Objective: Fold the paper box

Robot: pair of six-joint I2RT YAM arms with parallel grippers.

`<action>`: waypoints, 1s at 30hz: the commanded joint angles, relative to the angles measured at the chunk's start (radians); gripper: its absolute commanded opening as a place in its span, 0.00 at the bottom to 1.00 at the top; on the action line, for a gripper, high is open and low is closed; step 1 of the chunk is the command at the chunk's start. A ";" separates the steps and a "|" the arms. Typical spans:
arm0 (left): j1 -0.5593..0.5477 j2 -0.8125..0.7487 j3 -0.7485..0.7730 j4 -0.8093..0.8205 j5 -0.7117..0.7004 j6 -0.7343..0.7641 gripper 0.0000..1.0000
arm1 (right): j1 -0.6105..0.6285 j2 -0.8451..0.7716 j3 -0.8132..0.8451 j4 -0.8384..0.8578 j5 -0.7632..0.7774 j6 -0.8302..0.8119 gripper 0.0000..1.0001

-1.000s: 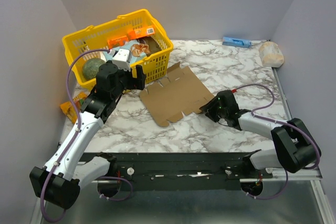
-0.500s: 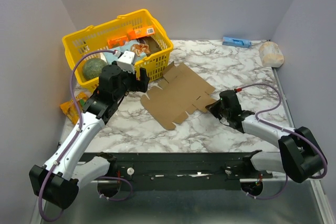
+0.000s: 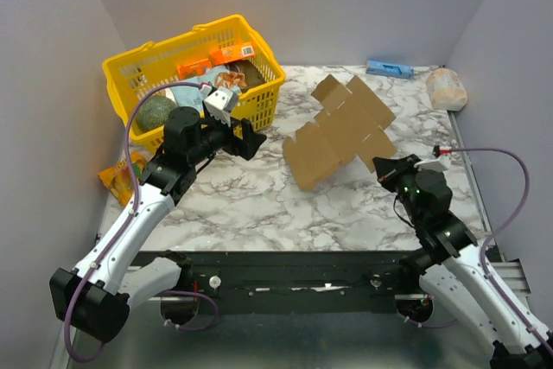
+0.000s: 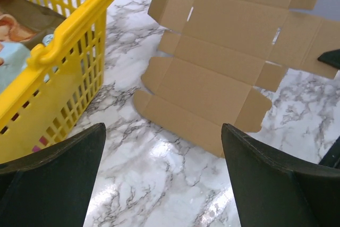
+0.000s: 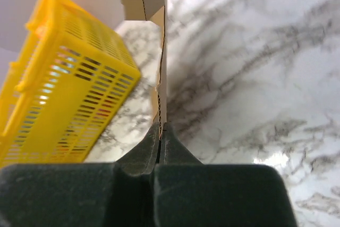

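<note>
The paper box (image 3: 341,131) is a flat brown die-cut sheet with notched flaps, lifted off the table and standing steeply tilted. My right gripper (image 3: 386,167) is shut on its near right edge. In the right wrist view the sheet (image 5: 161,73) shows edge-on, pinched between the fingertips (image 5: 160,129). My left gripper (image 3: 251,140) is open, left of the sheet and next to the basket, touching nothing. In the left wrist view the sheet (image 4: 228,62) faces the camera beyond the two wide-apart fingers (image 4: 265,179).
A yellow basket (image 3: 259,105) with packets and a green ball stands at the back left, close to my left gripper. An orange packet (image 3: 117,179) lies left of it. At the back right lie a small blue box (image 3: 388,68) and a pale bag (image 3: 447,88).
My right gripper has shut on the sheet's edge and lifted it from lying flat to standing tilted, shifting it right. My left gripper has moved right, towards the sheet.
</note>
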 commanded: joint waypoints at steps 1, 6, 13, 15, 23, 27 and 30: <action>-0.001 0.029 0.027 0.031 0.126 -0.019 0.99 | 0.000 -0.181 0.033 -0.053 -0.063 -0.257 0.00; 0.002 0.080 0.140 0.019 0.178 -0.052 0.99 | 0.000 -0.252 0.145 -0.139 -0.186 -0.377 0.01; 0.003 0.149 0.271 0.044 0.215 -0.077 0.99 | 0.000 -0.243 0.248 -0.148 -0.426 -0.432 0.01; 0.005 0.177 0.308 0.021 0.192 -0.068 0.99 | 0.000 -0.230 0.265 -0.141 -0.514 -0.451 0.01; 0.017 0.141 0.297 -0.078 0.014 0.018 0.99 | 0.000 -0.195 0.285 -0.110 -0.649 -0.451 0.01; 0.017 0.097 0.256 -0.079 -0.023 0.049 0.99 | 0.000 -0.181 0.290 -0.104 -0.666 -0.448 0.01; 0.017 0.072 0.223 -0.079 -0.013 0.055 0.97 | 0.001 -0.175 0.291 -0.101 -0.668 -0.448 0.01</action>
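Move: The right hand already pinches the near right edge of the paper box blank, whose middle lies about 12 cm ahead, 9 cm left and 8 cm below it; the open left gripper stands some 30 cm to this hand's left, 4 cm ahead and 9 cm higher. From the left hand the blank's middle is roughly 9 cm ahead, 21 cm right and 17 cm below; the yellow basket is about 23 cm ahead, 15 cm left and 19 cm below. Keeping its pinch on the blank's edge, the right hand hoists it about 12 cm while drawing back 9 cm, then swings left, turning some 40 degrees counter-clockwise with its fingers tilting up, so the free edge comes to the left gripper. The left hand, wide open, rises and shifts left, then eases forward, returns right and sinks a little, ending some 6 cm higher by that edge. ##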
